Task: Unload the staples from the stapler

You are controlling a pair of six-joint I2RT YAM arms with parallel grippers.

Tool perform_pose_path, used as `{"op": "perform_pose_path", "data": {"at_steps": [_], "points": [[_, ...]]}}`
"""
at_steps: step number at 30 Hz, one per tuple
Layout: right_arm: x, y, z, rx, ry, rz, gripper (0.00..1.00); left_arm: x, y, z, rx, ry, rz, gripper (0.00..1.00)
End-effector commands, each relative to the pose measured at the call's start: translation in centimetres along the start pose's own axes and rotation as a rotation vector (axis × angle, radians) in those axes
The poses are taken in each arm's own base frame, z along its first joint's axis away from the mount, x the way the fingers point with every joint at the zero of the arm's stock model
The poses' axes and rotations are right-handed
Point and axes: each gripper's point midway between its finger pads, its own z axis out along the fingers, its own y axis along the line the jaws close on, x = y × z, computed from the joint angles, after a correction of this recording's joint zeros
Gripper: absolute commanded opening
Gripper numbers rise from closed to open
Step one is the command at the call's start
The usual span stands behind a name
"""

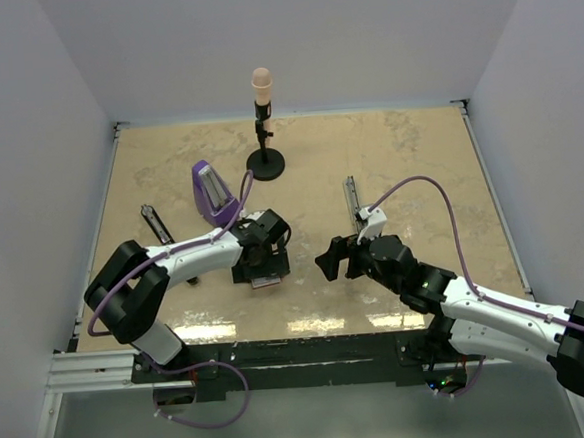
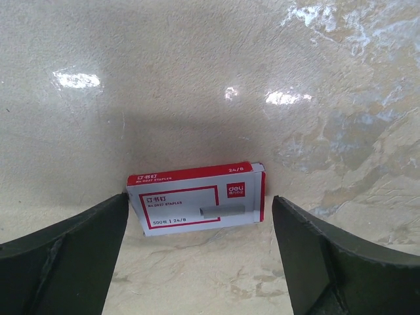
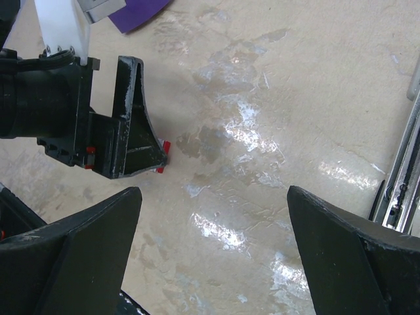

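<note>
The stapler (image 1: 351, 203) lies right of centre, slim, with a metal rail along it; its edge shows in the right wrist view (image 3: 399, 177). No loose strip of staples is in view. My left gripper (image 1: 259, 265) is open and low over a red-and-white staple box (image 2: 197, 200), with one finger on each side of it and not touching it (image 2: 200, 209). My right gripper (image 1: 333, 258) is open and empty above bare table (image 3: 214, 193), left of the stapler and facing the left gripper (image 3: 125, 125).
A purple wedge-shaped object (image 1: 210, 192) stands behind the left arm. A black stand with a pink top (image 1: 264, 131) is at the back centre. A slim black bar (image 1: 157, 225) lies at the left. Purple cables loop over both arms.
</note>
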Motion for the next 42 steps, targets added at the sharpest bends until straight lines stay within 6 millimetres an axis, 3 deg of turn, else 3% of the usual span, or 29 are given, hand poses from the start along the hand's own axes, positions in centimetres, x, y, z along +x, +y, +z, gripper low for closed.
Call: {"op": "perform_pose_path", "data": {"at_steps": [1,19,35,42], "points": [[-1.1,0.31,0.11,-0.006,-0.049,0.018,0.99,-1.0,-0.97,-0.44,0.004,-0.035,-0.035,0.94],[-1.13,0.29,-0.06,-0.007,-0.052,0.021,0.99,-0.72,-0.19,-0.28,-0.11,-0.051,-0.005,0.89],[-0.99,0.38,0.03,-0.012,-0.047,0.025,0.99,-0.4,-1.05,-0.33,-0.071,-0.056,0.006,0.72],[-0.97,0.47,0.1,-0.015,-0.043,0.023,0.98,-0.35,-0.92,-0.41,-0.069,-0.056,0.004,0.7]]}}
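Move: The staple box lies flat between the left hand's open fingertips, about 1 cm ahead of the hand point and 1 cm below it. From this hand the purple holder stands some 23 cm ahead and 11 cm left; one opened stapler lies about 12 cm ahead and 21 cm right, the other 10 cm ahead and 21 cm left. The box is roughly 13 cm left of the right hand, 1 cm ahead and 12 cm below. The staple box is taken by its two short ends: the left hand stays almost in place over it, easing only about half a centimetre back and down, and rolls some 5 degrees so that its left side rises. Its fingers close by about a quarter of their range until both tips pinch the ends, the grip tightening last. ##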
